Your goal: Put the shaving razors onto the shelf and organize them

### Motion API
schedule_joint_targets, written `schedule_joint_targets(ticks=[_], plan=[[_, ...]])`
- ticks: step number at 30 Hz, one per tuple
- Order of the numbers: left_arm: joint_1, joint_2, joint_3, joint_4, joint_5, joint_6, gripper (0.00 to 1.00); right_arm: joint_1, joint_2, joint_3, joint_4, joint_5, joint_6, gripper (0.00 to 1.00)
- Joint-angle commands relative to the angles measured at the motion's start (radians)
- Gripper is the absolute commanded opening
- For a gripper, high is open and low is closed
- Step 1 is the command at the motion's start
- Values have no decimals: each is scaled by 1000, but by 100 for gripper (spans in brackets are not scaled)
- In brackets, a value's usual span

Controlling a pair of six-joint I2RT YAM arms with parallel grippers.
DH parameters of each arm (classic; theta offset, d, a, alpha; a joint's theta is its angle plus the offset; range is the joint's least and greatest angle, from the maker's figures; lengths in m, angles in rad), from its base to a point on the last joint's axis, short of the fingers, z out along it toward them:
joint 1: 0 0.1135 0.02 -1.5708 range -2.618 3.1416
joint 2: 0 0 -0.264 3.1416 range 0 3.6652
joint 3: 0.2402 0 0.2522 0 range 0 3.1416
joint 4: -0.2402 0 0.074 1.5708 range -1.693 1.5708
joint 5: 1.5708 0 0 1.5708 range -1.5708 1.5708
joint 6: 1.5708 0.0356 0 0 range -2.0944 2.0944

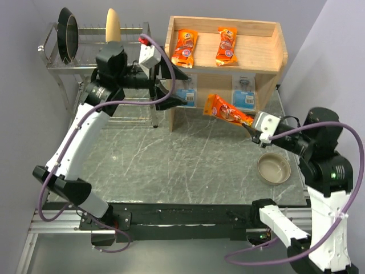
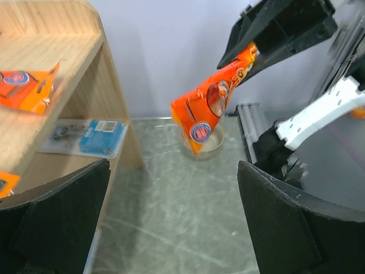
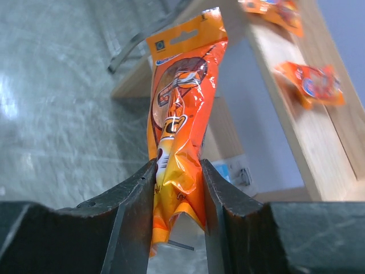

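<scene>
The wooden shelf [image 1: 268, 63] stands at the back. Two orange packets [image 1: 184, 47] [image 1: 226, 45] lie on its top tier. Two blue-and-white razor cards [image 1: 187, 97] [image 1: 246, 100] lie on the lower tier. My right gripper [image 1: 251, 128] is shut on the end of a third orange packet [image 1: 227, 111] and holds it in the air in front of the shelf; the right wrist view shows the packet [image 3: 182, 114] pinched between the fingers [image 3: 137, 194]. My left gripper [image 1: 179, 85] is open and empty at the shelf's left end, by the left blue card [image 2: 94, 137].
A chrome dish rack [image 1: 85, 57] with a dark pan [image 1: 68, 34] and a beige utensil [image 1: 112, 25] stands at the back left. A tan bowl [image 1: 274, 168] sits on the grey marbled table [image 1: 188, 165] near the right arm, and shows in the left wrist view [image 2: 201, 147].
</scene>
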Motion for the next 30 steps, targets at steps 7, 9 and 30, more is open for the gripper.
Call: schedule_joint_targets(ticks=[7,9,30], plan=[[-101,153,319,-575,-69,508,100,58,74,115,-275,-60,-509,42],[-136,132,254,-535,-80,497,99,90,76,115,-257,-31,-510,43],[-267,211,205,-512,-24,410,6,300,80,0,-91,150,-562,41]])
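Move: The razor pack held by the right gripper lies about 14 cm to the left gripper's right, 4 cm back and 8 cm lower, its free end reaching out between the hands. Two orange packs on the top shelf sit some 16 cm ahead of the left gripper and 9 cm below, one 1 cm, the other 14 cm to its right. The left gripper waits about 19 cm left, 7 cm ahead and 7 cm above the right one. Bring the open left gripper down about 9 cm, to the right and somewhat back, dipping its fingers some 15 degrees, onto the razor pack's free end, then close to pinch it. Meanwhile keep the right grip and carry the pack about 4 cm left towards the left gripper, a little down and back, turning it counter-clockwise. ##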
